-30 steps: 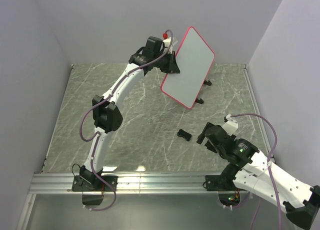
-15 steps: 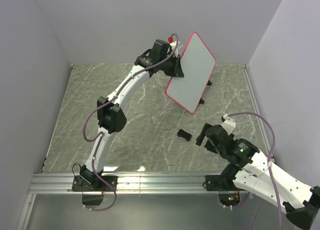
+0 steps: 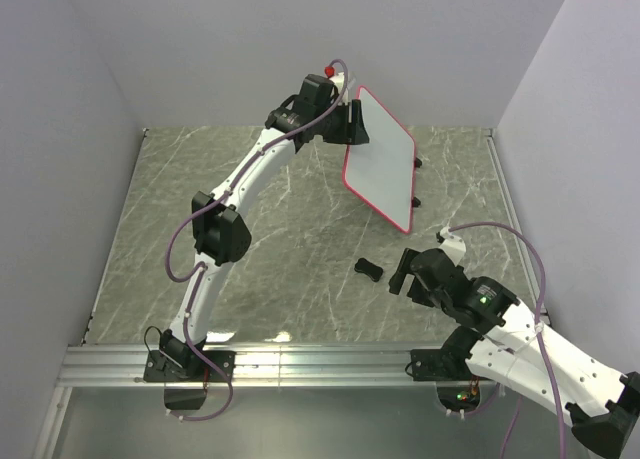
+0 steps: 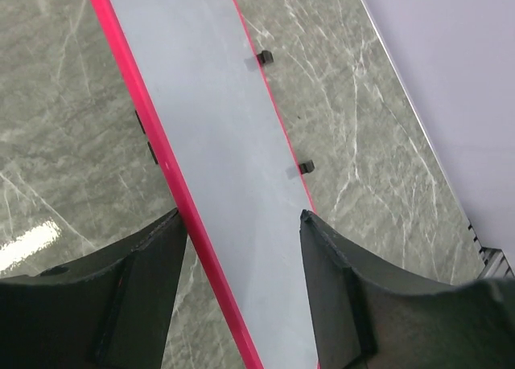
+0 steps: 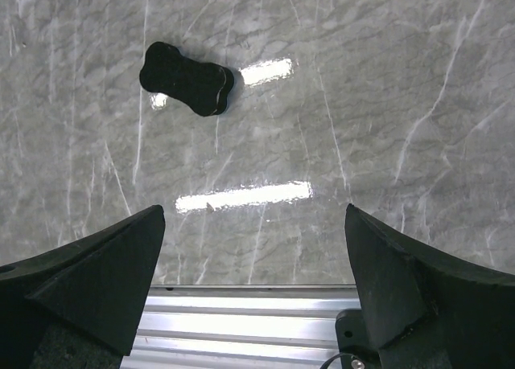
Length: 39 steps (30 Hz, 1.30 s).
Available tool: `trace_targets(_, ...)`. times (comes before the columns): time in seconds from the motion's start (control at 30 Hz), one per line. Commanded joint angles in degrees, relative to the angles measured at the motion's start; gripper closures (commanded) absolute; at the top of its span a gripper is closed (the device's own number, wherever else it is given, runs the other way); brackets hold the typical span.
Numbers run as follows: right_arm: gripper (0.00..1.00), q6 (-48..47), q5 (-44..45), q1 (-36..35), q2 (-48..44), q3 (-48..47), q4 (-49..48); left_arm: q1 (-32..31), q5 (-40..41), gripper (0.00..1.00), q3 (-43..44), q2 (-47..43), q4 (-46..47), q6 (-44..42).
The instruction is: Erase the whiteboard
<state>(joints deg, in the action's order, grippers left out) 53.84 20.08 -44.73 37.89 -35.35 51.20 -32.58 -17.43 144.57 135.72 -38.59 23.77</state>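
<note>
The whiteboard [image 3: 382, 161], white with a pink-red frame, is held tilted in the air at the back of the table. Its face shows no writing. My left gripper [image 3: 350, 125] is shut on its upper left edge. In the left wrist view the whiteboard [image 4: 213, 136] runs between the two fingers of the left gripper [image 4: 241, 220], and two black feet [image 4: 306, 167] show on its far edge. My right gripper [image 3: 401, 275] is open and empty low over the table, just right of a small black eraser [image 3: 368, 269]. The eraser [image 5: 187, 78] lies ahead of the open right gripper [image 5: 253, 216].
The grey marble table [image 3: 280, 239] is walled at the back and both sides. An aluminium rail [image 3: 300, 364] runs along the near edge and shows in the right wrist view [image 5: 241, 329].
The left gripper has turned the whiteboard, which now hangs steeper and further right, with its lower corner nearer the table. The right gripper has crept slightly left toward the eraser.
</note>
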Motion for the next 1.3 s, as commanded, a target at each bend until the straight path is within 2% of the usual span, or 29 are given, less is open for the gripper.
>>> trace_targets(0.0, 0.01, -1.72, -0.39, 0.43, 0.87, -1.3, -2.51, -0.47, 0.82, 0.37, 1.68, -2.83, 6.15, 0.4)
trace_targets(0.17, 0.01, -1.9, -0.56, 0.7, 2.1, -1.21, -2.86, -0.29, 0.82, 0.34, 1.5, -4.23, 7.47, -0.13)
trace_targets(0.2, 0.01, -1.9, -0.48, 0.61, 2.19, -1.21, -2.95, -0.12, 0.12, 0.3, 1.15, -5.19, 9.04, -0.13)
trace_targets(0.23, 0.01, -1.73, -0.48, 0.61, 2.19, -1.21, -3.03, -0.03, -0.67, 0.15, -0.42, -5.9, 10.28, -0.13)
trace_targets(0.27, 0.01, -1.73, -0.3, 0.61, 2.1, -1.21, -2.95, 0.06, -2.07, 0.09, -1.82, -6.95, 11.77, -0.13)
trace_targets(0.33, 0.0, -1.73, -0.21, 0.7, 1.32, -1.03, -3.47, 0.15, -2.52, 0.04, -4.99, -10.2, 17.37, 0.22)
trace_targets(0.43, 0.0, -1.38, 0.4, 0.78, 0.0, -0.68, -3.74, 0.15, -2.0, 0.0, -9.57, -13.11, 20.57, 0.14)
trace_targets(0.67, 0.0, 0.21, 2.51, 0.79, -2.56, -1.12, -2.95, 0.85, 2.3, 0.01, -8.35, -15.92, 19.35, -1.09)
trace_targets(0.8, 0.0, 1.26, 4.26, 0.78, -4.05, -2.7, -2.24, 2.95, 6.7, 0.01, -11.58, -22.66, 17.94, -1.97)
trace_targets(1.0, 0.0, 0.74, 10.32, 0.79, -4.32, -10.34, -1.1, 4.8, 14.35, 0.01, -26.16, -36.19, 15.92, -5.83)
trace_targets(1.07, 0.0, 0.47, 12.87, 0.79, -3.44, -15.67, -0.23, 4.8, 15.75, 0.01, -32.23, -41.12, 13.55, -6.28)
trace_targets(1.2, 0.0, 0.74, 21.57, 0.78, -2.12, -24.49, 2.5, 4.8, 15.94, 0.01, -43.56, -50.87, 10.9, -4.35)
trace_targets(1.27, 0.0, -3.64, 22.9, 0.78, -1.94, -27.48, 1.54, 4.89, 15.41, 0.01, -49.9, -54.4, 9.25, -3.47)
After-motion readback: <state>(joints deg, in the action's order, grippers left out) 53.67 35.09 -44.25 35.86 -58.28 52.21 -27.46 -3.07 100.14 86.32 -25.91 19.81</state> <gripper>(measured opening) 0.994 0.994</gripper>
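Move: The wiped whiteboard stands leaning with its raised edge between my left fingers, its middle some 6 cm right, 4 cm back and about 12 cm below my left hand. The eraser lies about 27 cm back of that hand, 3 cm right and 23 cm below. From my right hand the board's middle is about 31 cm ahead, 7 cm left and roughly level; the eraser is 6 cm ahead, 9 cm left and 10 cm down. I spread my left fingers from part-open to wide and leave the whiteboard's raised edge, lifting about 16 cm before sweeping as far to the left and some 9 cm back, fingers tipping up and turning counter-clockwise. My empty right hand hovers open, then climbs about 17 cm and a little forward, away from the eraser, its fingers tilting up some 25 degrees. ##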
